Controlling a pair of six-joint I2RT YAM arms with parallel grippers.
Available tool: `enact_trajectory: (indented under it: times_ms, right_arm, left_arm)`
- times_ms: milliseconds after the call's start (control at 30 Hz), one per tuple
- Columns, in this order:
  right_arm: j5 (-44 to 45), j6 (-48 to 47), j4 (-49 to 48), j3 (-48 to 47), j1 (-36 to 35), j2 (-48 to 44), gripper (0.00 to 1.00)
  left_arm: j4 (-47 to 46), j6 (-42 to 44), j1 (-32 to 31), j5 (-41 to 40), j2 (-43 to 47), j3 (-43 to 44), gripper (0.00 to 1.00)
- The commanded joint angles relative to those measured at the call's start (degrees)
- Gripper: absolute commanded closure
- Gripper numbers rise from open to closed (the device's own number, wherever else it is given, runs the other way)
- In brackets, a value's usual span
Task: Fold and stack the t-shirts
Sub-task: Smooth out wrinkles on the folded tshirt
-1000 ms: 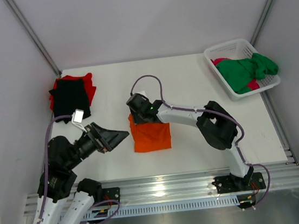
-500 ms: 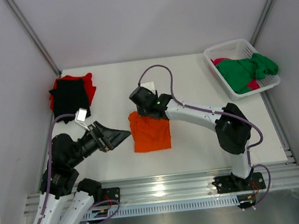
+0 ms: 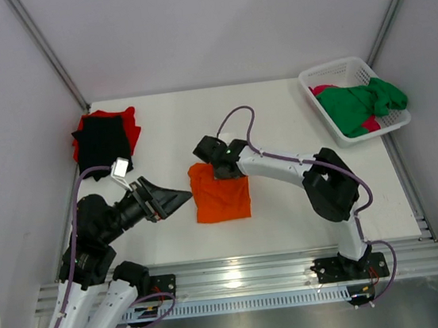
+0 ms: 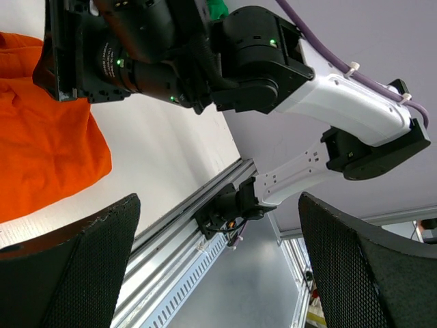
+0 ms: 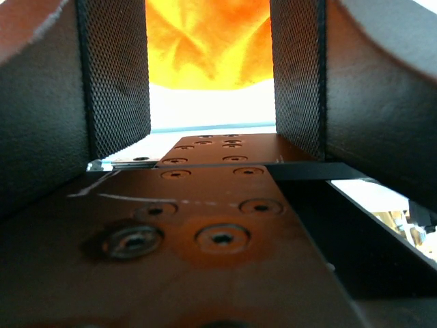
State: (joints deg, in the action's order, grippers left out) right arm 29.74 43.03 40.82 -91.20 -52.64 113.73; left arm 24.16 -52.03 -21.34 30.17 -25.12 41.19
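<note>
A folded orange t-shirt (image 3: 221,197) lies at mid-table. My right gripper (image 3: 218,168) is low at its far edge and open, with orange cloth (image 5: 205,34) showing just beyond and between its fingertips (image 5: 116,75). My left gripper (image 3: 177,197) hovers a little left of the shirt, wide open and empty, with the orange shirt (image 4: 41,150) at the left of its view. A folded black t-shirt (image 3: 102,138) sits on a red t-shirt (image 3: 125,115) at the back left. Green (image 3: 359,103) and pink (image 3: 322,89) t-shirts lie crumpled in the basket.
A white lattice basket (image 3: 311,82) stands at the back right corner. A metal rail (image 3: 240,269) runs along the near table edge. Frame posts rise at the back left (image 3: 49,53) and back right (image 3: 395,6).
The right wrist lifted and swung slightly right over the orange shirt's far edge, then came back down. Its elbow shifted too. The left arm has not moved.
</note>
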Motion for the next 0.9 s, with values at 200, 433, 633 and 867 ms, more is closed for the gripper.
enact_trajectory:
  times_ms: [200,433,633,867]
  right_arm:
    - [-0.99,5.40,2.78,1.28,0.78,2.63,0.47]
    - [-6.79,4.61,-2.84,4.27,2.98,8.17,0.47]
    - [-8.12,3.73,-5.75,4.28,3.07,10.54,0.48]
    - [-2.67,1.45,-6.20,4.01,2.11,3.62,0.48]
  left_arm:
    - [-0.08,0.79,0.34,-0.73,-0.28,0.91,0.00]
    - [0.53,0.61,0.34,-0.91,-0.19,1.17,0.00]
    - [1.76,0.88,0.34,-1.70,0.60,1.61,0.01]
    - [1.33,0.35,0.34,-1.44,0.87,0.39,0.01]
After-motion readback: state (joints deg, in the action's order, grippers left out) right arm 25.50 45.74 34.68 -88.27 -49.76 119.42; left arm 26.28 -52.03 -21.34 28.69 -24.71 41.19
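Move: The folded orange t-shirt is right beneath my right hand, its middle about 3 cm back, 2 cm to the left and 7 cm below. From that hand, the stack of black and red shirts is roughly 38 cm to the left and 18 cm ahead, and the basket with the green shirt some 43 cm to the right and 24 cm ahead. From my left hand the t-shirt's middle lies about 14 cm ahead, 8 cm to the right and 28 cm below. I sink my right hand about 6 cm onto the folded t-shirt, easing back slightly on the way and tipping the fingers a little steeper. Once down, I keep the half-open fingertips on the cloth and push it forward about 2 cm and slightly left, rising hardly at all. ##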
